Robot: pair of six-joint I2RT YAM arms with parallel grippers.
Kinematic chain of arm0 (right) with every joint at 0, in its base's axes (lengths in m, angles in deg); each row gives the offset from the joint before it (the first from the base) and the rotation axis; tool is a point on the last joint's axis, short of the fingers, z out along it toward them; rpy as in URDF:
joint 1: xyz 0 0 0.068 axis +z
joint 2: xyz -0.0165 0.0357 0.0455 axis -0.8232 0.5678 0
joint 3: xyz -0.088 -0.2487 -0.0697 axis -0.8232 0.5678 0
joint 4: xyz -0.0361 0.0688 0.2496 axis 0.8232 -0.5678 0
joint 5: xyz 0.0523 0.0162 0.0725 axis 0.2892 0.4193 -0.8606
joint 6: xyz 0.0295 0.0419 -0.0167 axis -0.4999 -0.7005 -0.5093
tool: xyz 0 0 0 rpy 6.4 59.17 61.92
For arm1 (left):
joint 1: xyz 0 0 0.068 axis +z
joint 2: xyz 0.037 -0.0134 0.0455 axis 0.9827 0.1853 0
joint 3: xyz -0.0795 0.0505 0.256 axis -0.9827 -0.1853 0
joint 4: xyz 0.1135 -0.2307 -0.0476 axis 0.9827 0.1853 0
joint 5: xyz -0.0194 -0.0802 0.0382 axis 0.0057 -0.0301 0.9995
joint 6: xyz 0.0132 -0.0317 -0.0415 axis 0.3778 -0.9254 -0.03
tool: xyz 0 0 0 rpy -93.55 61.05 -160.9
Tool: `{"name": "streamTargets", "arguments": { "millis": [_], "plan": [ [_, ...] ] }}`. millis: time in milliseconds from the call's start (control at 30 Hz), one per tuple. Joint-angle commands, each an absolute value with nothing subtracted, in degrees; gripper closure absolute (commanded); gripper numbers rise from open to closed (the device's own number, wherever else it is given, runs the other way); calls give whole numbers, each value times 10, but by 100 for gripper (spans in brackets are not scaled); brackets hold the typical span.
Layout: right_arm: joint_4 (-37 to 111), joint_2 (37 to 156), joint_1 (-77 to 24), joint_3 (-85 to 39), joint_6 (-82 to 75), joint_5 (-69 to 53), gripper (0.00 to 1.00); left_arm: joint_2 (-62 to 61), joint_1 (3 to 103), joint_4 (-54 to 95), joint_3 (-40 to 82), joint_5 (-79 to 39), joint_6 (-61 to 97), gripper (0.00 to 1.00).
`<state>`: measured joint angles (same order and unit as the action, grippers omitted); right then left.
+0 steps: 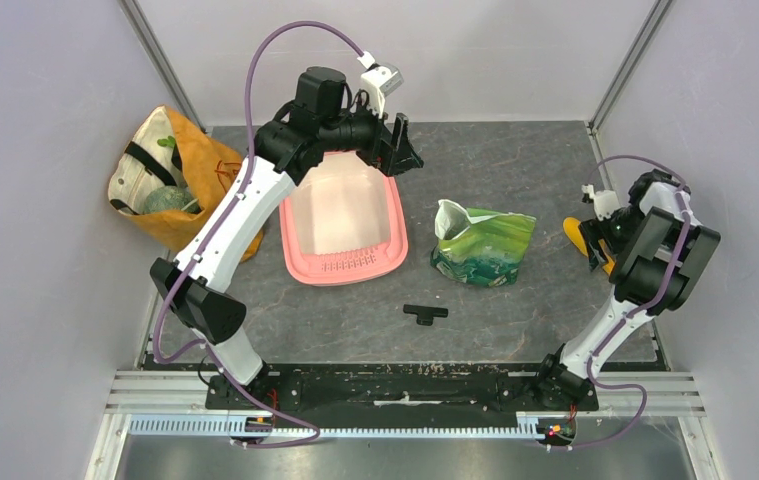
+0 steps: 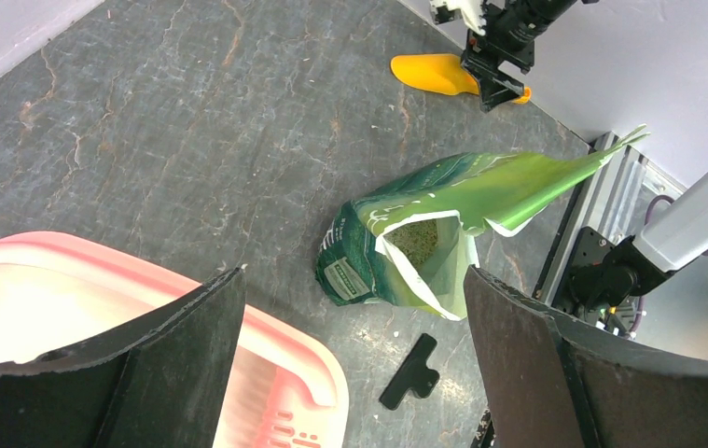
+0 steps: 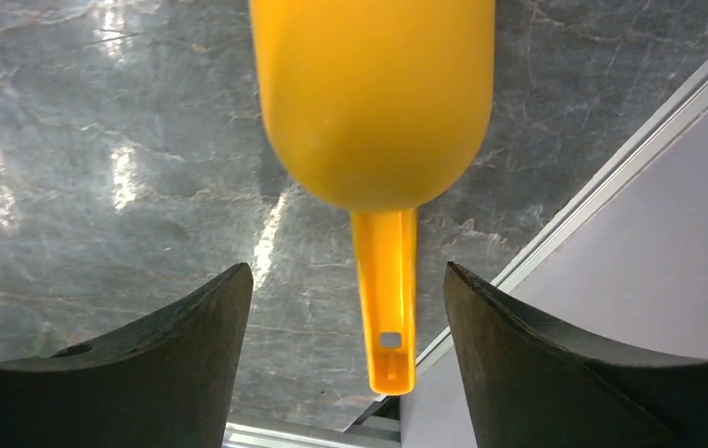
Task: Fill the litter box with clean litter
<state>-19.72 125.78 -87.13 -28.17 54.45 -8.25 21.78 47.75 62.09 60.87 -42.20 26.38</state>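
Observation:
The pink litter box (image 1: pixel 343 225) lies left of centre, its slotted lip toward the arms; its corner shows in the left wrist view (image 2: pixel 284 355). Grey-beige litter (image 2: pixel 415 241) shows only inside the mouth of the open green foil bag (image 1: pixel 482 245) (image 2: pixel 480 187). My left gripper (image 1: pixel 401 150) (image 2: pixel 354 289) hovers open and empty above the box's far right corner. At the table's right edge my right gripper (image 1: pixel 597 240) (image 3: pixel 350 280) stands open over the orange scoop (image 1: pixel 577 232) (image 3: pixel 373 93). The scoop's handle (image 3: pixel 385 289) lies between the fingers, untouched.
An orange-tan fabric bag (image 1: pixel 170 180) stands at the far left by the wall. A black clip (image 1: pixel 425 313) (image 2: pixel 410 371) lies on the dark table in front of the green bag. The table's metal edge rail (image 3: pixel 611 159) and the side wall run close beside the scoop.

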Motion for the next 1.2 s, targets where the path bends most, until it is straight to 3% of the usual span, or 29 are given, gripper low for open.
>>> {"name": "streamTargets", "arguments": {
  "millis": [0, 233, 533, 633, 800, 933, 1000, 1067, 1100, 1167],
  "plan": [
    [-145, 1273, -865, -278, 555, -57, 19, 206, 479, 613, 605, -443, 269, 7],
    [-138, 1284, -863, -258, 545, -78, 34, 194, 486, 597, 590, -433, 236, 7],
    [-152, 1278, -860, -256, 517, -105, 71, 173, 539, 524, 545, -493, 147, 11],
    [-222, 1247, -861, -337, 481, -177, 78, 167, 546, 510, 543, -501, 146, 11],
    [-334, 1207, -861, -586, 375, -383, 82, 165, 565, 459, 557, -514, 130, 9],
    [-331, 1192, -860, -759, 243, -540, 84, 181, 577, 436, 604, -557, 140, 8],
    [-263, 1174, -860, -781, 121, -627, 84, 184, 577, 407, 614, -588, 131, 8],
    [-69, 1131, -858, -722, -61, -710, 84, 181, 575, 351, 607, -620, 103, 8],
    [72, 1095, -852, -648, -173, -727, 84, 180, 573, 317, 602, -637, 85, 8],
    [531, 1031, -838, -499, -489, -734, 83, 185, 562, 274, 602, -660, 65, 8]
  ]
}}
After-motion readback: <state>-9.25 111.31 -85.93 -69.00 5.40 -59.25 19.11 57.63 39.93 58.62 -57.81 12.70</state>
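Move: The right hand hovers with open fingers over the yellow scoop's neck; the scoop's middle is about 3 cm below and 1 cm ahead, the handle running back and to the right. The open litter bag stands about 26 cm to this hand's left and 1 cm ahead, the black clip about 36 cm left and 13 cm back. From the left hand the scoop lies about 41 cm right, 5 cm back and 35 cm below. Down about 2.5 cm, slowly, the right hand closes its fingers and pinches the scoop at the neck end of its handle, then sweeps it quickly up some 40 cm, also forward and left, while the wrist tips about 70 degrees to point the fingers forward and left. The empty, open left hand dips slightly, then rises, moving a little forward and left, its fingers levelling. ##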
